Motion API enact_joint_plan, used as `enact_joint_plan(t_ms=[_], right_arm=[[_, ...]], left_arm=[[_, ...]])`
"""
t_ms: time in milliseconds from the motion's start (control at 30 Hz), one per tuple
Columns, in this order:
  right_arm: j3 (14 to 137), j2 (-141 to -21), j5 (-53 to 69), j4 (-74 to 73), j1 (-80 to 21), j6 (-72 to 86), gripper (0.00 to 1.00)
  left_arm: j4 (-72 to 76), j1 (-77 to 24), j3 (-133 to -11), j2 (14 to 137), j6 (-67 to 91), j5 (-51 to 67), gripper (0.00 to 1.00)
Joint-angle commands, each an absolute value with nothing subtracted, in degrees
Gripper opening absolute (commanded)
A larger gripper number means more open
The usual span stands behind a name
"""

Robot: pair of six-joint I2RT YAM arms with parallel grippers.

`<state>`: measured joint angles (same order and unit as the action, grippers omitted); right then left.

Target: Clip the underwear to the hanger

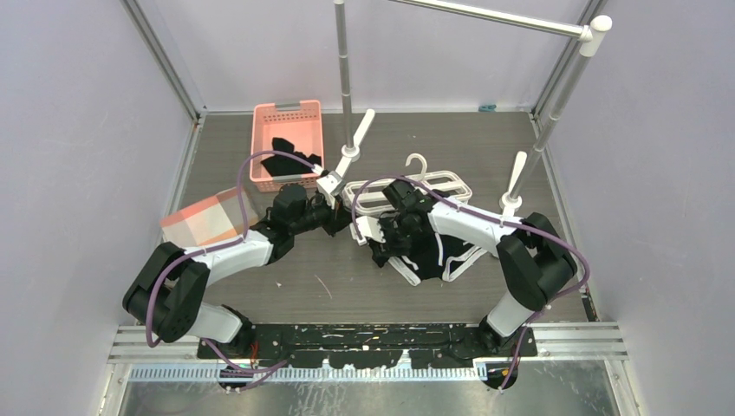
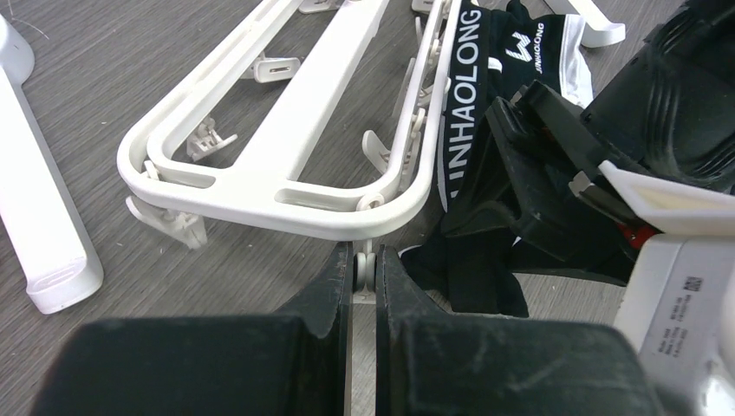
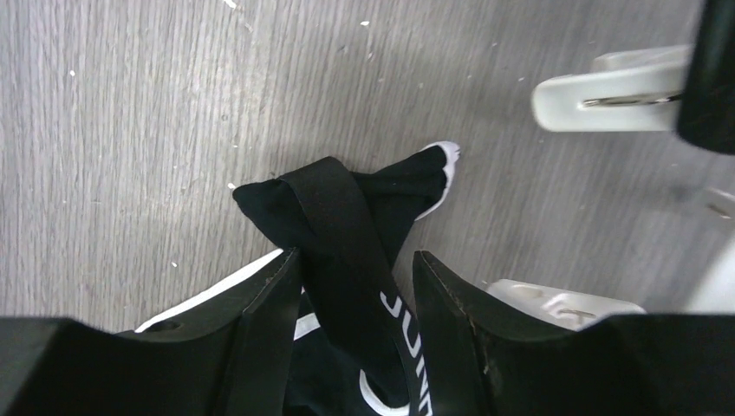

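The white hanger [image 1: 433, 186] is held up off the table between both arms; in the left wrist view its rounded end [image 2: 286, 186] is just ahead of my fingers. My left gripper [image 1: 340, 217] [image 2: 365, 260] is shut on a small white clip [image 2: 365, 270] at that end. The underwear [image 1: 425, 260], black with white piping and lettering, is bunched beside the frame [image 2: 485, 78]. My right gripper [image 1: 381, 238] [image 3: 357, 256] stands open above it, with the lettered waistband [image 3: 347, 208] running loosely between the jaws.
A pink basket [image 1: 287, 143] holding black garments [image 1: 290, 160] sits at the back left. Grey rail stand posts [image 1: 345, 78] [image 1: 555, 95] rise behind the hanger, one white foot [image 2: 39, 225] lying left of it. White clips [image 3: 607, 100] [image 3: 555, 303] hang from the hanger.
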<state>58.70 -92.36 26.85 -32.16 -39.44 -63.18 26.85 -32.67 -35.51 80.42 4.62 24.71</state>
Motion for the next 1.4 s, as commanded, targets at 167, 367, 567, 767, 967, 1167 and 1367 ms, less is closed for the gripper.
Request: enact_joint_plan(t_ms=[167, 367, 567, 767, 967, 1167, 1367], right_arm=[[57.83, -92.48, 24.12, -31.18, -39.3, -64.17, 0.45], [51.76, -86.19, 23.54, -24.6, -39.33, -59.3, 0.14], [44.36, -75.35, 21.94, -14.65, -39.4, -49.0, 0.01], [34.25, -63.5, 11.69, 7.91, -39.39, -34.0, 0.01], [29.89, -64.16, -10.6, 20.09, -44.26, -23.16, 0.01], [29.61, -70.16, -28.24, 18.45, -55.05, -18.56, 0.01], [26.59, -75.82, -41.32, 20.01, -66.4, -14.87, 0.03]], left_arm=[[29.47, -32.84, -36.39, 78.26, 3.34, 24.9, 0.0], [29.44, -32.85, -36.25, 78.23, 3.34, 24.92, 0.0], [29.53, -32.84, -36.21, 78.22, 3.43, 24.88, 0.0], [29.57, -32.77, -36.63, 78.48, 3.85, 25.2, 0.0], [30.06, -32.79, -36.99, 79.2, 4.47, 25.67, 0.0], [30.08, -32.8, -36.96, 79.68, 4.48, 26.01, 0.0], [30.75, -32.86, -36.53, 80.45, 4.54, 25.98, 0.0]])
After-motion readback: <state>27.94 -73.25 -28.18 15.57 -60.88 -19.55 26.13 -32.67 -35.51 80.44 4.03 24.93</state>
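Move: Just under the right hand, about 3 cm below, 2 cm to its right and 1 cm back, lies the free end of the underwear's black waistband. The hanger's nearest front clip is some 5 cm ahead and 5 cm up, and the hanger's middle about 10 cm ahead, 4 cm to the right and 9 cm above. From the left hand, that waistband end lies roughly 10 cm to the right, 6 cm back and 10 cm below. Sinking about 2 cm while easing right and back, the right hand shuts its open fingers on the waistband end. It lifts the cloth some 9 cm and carries it forward under turn, swinging clockwise about 50 degrees so the fingers point more forward and less steeply down, then draws back and sinks about 4 cm. The left hand steadily keeps the hanger's left end pinched. ##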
